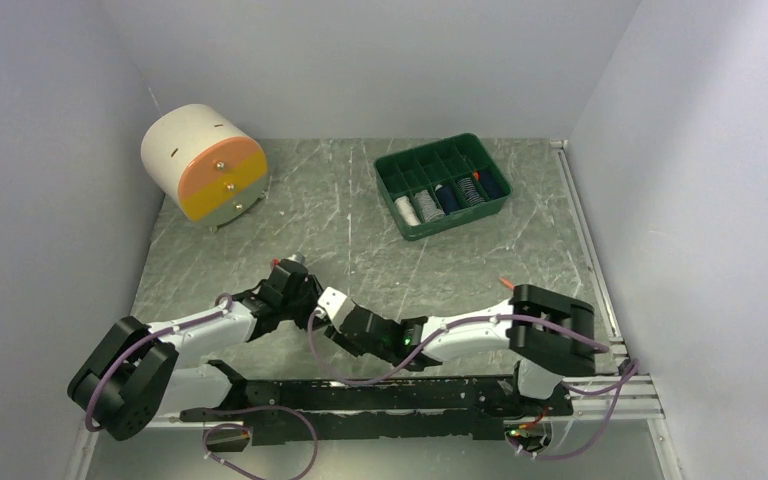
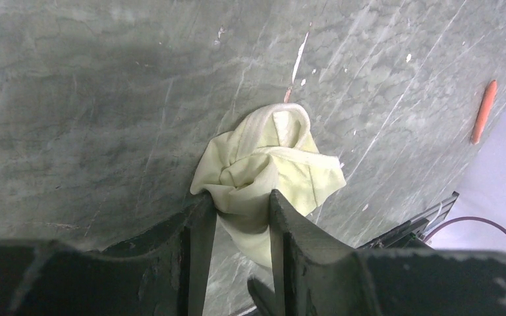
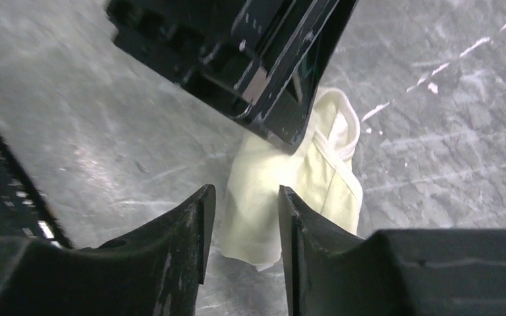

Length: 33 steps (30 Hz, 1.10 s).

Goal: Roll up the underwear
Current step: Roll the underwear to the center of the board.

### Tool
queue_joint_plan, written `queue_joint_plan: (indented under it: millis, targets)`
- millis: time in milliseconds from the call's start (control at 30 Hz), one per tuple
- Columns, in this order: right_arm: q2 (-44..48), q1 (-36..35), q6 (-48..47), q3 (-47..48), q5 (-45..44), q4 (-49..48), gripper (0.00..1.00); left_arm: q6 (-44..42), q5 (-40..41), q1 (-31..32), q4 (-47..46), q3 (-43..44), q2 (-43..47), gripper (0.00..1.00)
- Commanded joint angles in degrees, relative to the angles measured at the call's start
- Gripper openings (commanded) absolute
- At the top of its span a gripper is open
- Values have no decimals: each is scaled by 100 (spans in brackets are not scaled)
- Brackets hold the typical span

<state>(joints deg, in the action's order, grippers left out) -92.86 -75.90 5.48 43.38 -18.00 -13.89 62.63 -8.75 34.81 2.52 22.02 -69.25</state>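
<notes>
The cream-white underwear point(image 2: 270, 164) lies bunched on the grey marble table, with a folded waistband loop at its far end. My left gripper point(image 2: 239, 197) is shut on its near end, the cloth pinched between both fingers. In the right wrist view the same underwear point(image 3: 316, 178) lies under the left gripper's black body point(image 3: 263, 66). My right gripper point(image 3: 245, 191) is open over the cloth's near edge, with a gap beside its left finger. In the top view the two grippers meet at the table's near middle point(image 1: 310, 295) and hide the garment.
A green compartment tray point(image 1: 480, 150) holding several rolled items stands at the back right. A white drum with an orange and yellow face point(image 1: 205, 162) sits at the back left. A small orange stick point(image 2: 484, 112) lies near the right wall. Black rails point(image 1: 390, 400) run along the near edge.
</notes>
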Motion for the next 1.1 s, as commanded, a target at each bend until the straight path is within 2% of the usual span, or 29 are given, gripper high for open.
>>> queue_joint_plan:
  millis: [0, 200, 333, 467, 600, 800, 1067]
  targets:
    - [-378, -108, -273, 221, -854, 240, 40, -193, 313, 44, 739, -99, -164, 40]
    - [-449, -110, 101, 26, -1031, 195, 16, -152, 305, 44, 754, -161, -27, 42]
    - [-268, 257, 528, -395, 253, -206, 7, -112, 212, 44, 684, -164, 126, 54]
    - [-6, 1157, 1232, -1228, 2103, -1413, 6, -104, 155, 43, 535, -161, 336, 67]
    - [-94, 1964, 2249, -2066, 3574, -3258, 8, -102, 26, 44, 184, -216, 474, 70]
    - [-587, 2602, 2875, -2248, 4387, -4070, 10, -247, -65, 39, -96, -80, 182, 69]
    - [-935, 2905, 3113, -2204, 4595, -4233, 14, -415, -61, 44, -209, 257, -401, 66]
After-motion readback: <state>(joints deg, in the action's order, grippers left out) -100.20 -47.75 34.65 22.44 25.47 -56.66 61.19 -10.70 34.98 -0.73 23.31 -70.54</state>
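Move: The rolled underwear is still pinched by my left hand, its middle about 2 cm back, 2 cm right and 1 cm below that hand. My right hand hovers half open over the near end, the middle of the underwear about 3 cm ahead, 1 cm left and 3 cm below it. The red crayon lies about 11 cm ahead and 37 cm right of my right hand; the green tray is some 37 cm ahead and 26 cm right. I lower my right hand about 2 cm onto the roll's near end and close the fingers to pinch it, then carry it roughly 4 cm to the right and 2 cm forward while rolling that wrist nearly 50 degrees, clockwise looking along its fingers. Meanwhile my left fingers open, lift a centimetre off the roll and then edge forward-right after it. ##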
